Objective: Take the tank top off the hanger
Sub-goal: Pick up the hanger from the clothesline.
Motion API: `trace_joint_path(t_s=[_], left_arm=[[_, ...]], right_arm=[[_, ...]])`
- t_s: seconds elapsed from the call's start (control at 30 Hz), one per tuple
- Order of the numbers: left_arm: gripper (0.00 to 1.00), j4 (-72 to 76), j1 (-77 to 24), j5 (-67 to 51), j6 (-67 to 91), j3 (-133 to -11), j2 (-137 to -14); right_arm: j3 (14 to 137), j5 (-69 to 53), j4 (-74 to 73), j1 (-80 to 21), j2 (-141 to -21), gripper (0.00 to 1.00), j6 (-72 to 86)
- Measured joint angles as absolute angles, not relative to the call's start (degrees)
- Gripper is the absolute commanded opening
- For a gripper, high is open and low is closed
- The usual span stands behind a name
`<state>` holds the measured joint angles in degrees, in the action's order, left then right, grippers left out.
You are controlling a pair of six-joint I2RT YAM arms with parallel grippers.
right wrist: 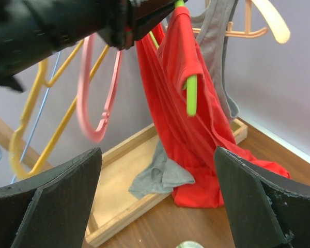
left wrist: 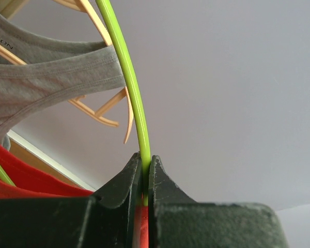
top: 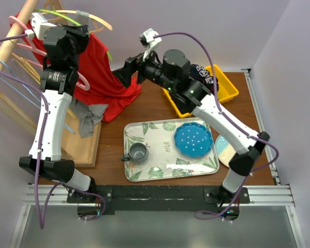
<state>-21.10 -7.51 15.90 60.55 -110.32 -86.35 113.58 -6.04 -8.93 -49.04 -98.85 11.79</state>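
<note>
A red tank top (top: 106, 77) hangs from a green hanger (top: 57, 12) on the rack at the back left, and its hem pools on the table. My left gripper (left wrist: 145, 168) is shut on the green hanger's thin rod (left wrist: 128, 82), with red cloth (left wrist: 20, 178) just below it. In the right wrist view a red strap loops over the green hanger's end (right wrist: 191, 95). My right gripper (right wrist: 157, 152) stands wide open with nothing between its fingers. It is short of the red tank top (right wrist: 196, 134) and faces it.
A grey tank top (right wrist: 217, 57) hangs on a beige hanger behind the red one, and its hem lies in the rack's wooden base (right wrist: 119, 206). Pink (right wrist: 90, 108) and yellow (right wrist: 31, 139) hangers dangle at the left. A leaf-print tray (top: 170, 173), blue plate (top: 194, 139), cup (top: 138, 152) and yellow bin (top: 226, 85) sit to the right.
</note>
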Motion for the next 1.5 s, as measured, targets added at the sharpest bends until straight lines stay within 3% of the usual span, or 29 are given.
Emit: trace_joint_path(t_s=[0.3, 0.47, 0.57, 0.7, 0.83, 0.87, 1.0, 1.1, 1.17, 1.2, 1.3, 1.37, 1.5], left_arm=[[0.00, -21.5, -7.5, 13.0, 61.0, -106.1, -82.9], [0.00, -21.5, -7.5, 11.1, 62.2, -103.2, -80.7], [0.00, -21.5, -7.5, 9.6, 62.7, -102.3, -79.8], [0.00, -21.1, -7.5, 8.9, 63.0, -101.3, -78.9], [0.00, -20.6, -7.5, 8.5, 63.0, -100.2, -78.0], [0.00, -20.4, -7.5, 8.4, 63.0, -99.7, -77.6], [0.00, -19.6, -7.4, 7.8, 63.0, -98.1, -76.5], [0.00, -19.1, -7.5, 7.4, 63.1, -97.9, -76.3], [0.00, -18.6, -7.5, 7.1, 63.5, -97.7, -76.3], [0.00, -18.4, -7.5, 6.9, 63.6, -97.6, -76.3], [0.00, -17.6, -7.5, 6.1, 64.0, -97.1, -76.2], [0.00, -17.2, -7.5, 5.8, 64.0, -96.7, -76.2], [0.20, -17.3, -7.5, 5.5, 63.8, -96.2, -76.1]], right_arm=[[120.5, -8.9, -4.5, -49.0, -110.1, 0.88, 15.4], [129.4, -10.1, -3.6, -49.0, -115.9, 0.81, 16.9], [131.2, -10.1, -2.9, -49.0, -117.1, 0.67, 17.4], [131.2, -10.2, -2.2, -49.0, -117.1, 0.61, 18.4], [131.2, -10.2, -2.0, -49.0, -117.1, 0.31, 18.8], [131.2, -10.1, -2.1, -49.0, -117.1, 0.31, 18.9], [131.6, -10.1, -2.2, -48.8, -117.5, 0.51, 19.2], [133.5, -10.0, -3.0, -48.9, -118.6, 0.51, 19.0], [135.3, -9.8, -3.9, -49.0, -119.7, 0.42, 19.0], [136.0, -9.7, -4.5, -49.1, -120.1, 0.27, 19.0], [137.0, -9.0, -6.1, -49.1, -120.9, 0.00, 19.0], [137.0, -8.5, -6.5, -49.1, -120.9, 0.00, 18.9], [132.7, -8.4, -3.9, -49.1, -119.0, 0.00, 18.3]])
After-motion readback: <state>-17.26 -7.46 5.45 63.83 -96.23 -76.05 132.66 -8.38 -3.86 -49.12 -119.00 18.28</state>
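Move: The red tank top's strap, looped over the near arm of the green hanger, lies about 8 cm ahead and 9 cm left of the open right hand, roughly level. The pink hanger's end is some 13 cm left, 2 cm back and 4 cm lower; the cream hanger's tip about 16 cm ahead, 5 cm left and 3 cm higher. From the left hand, already gripping the green hanger, the strap is about 5 cm right, 4 cm back and 3 cm below. The right hand reaches about 7 cm left and 4 cm forward to the red strap on the green hanger's near arm, dipping about 3 cm and coming back up on the way, then narrows its fingers, eases them partly open and shuts them, pinching strap and hanger together just below the left fingers. Meanwhile the left hand keeps its pinch on the hanger and draws it some 4 cm back and 3 cm right, towards the right hand, turning about 10 degrees clockwise. ##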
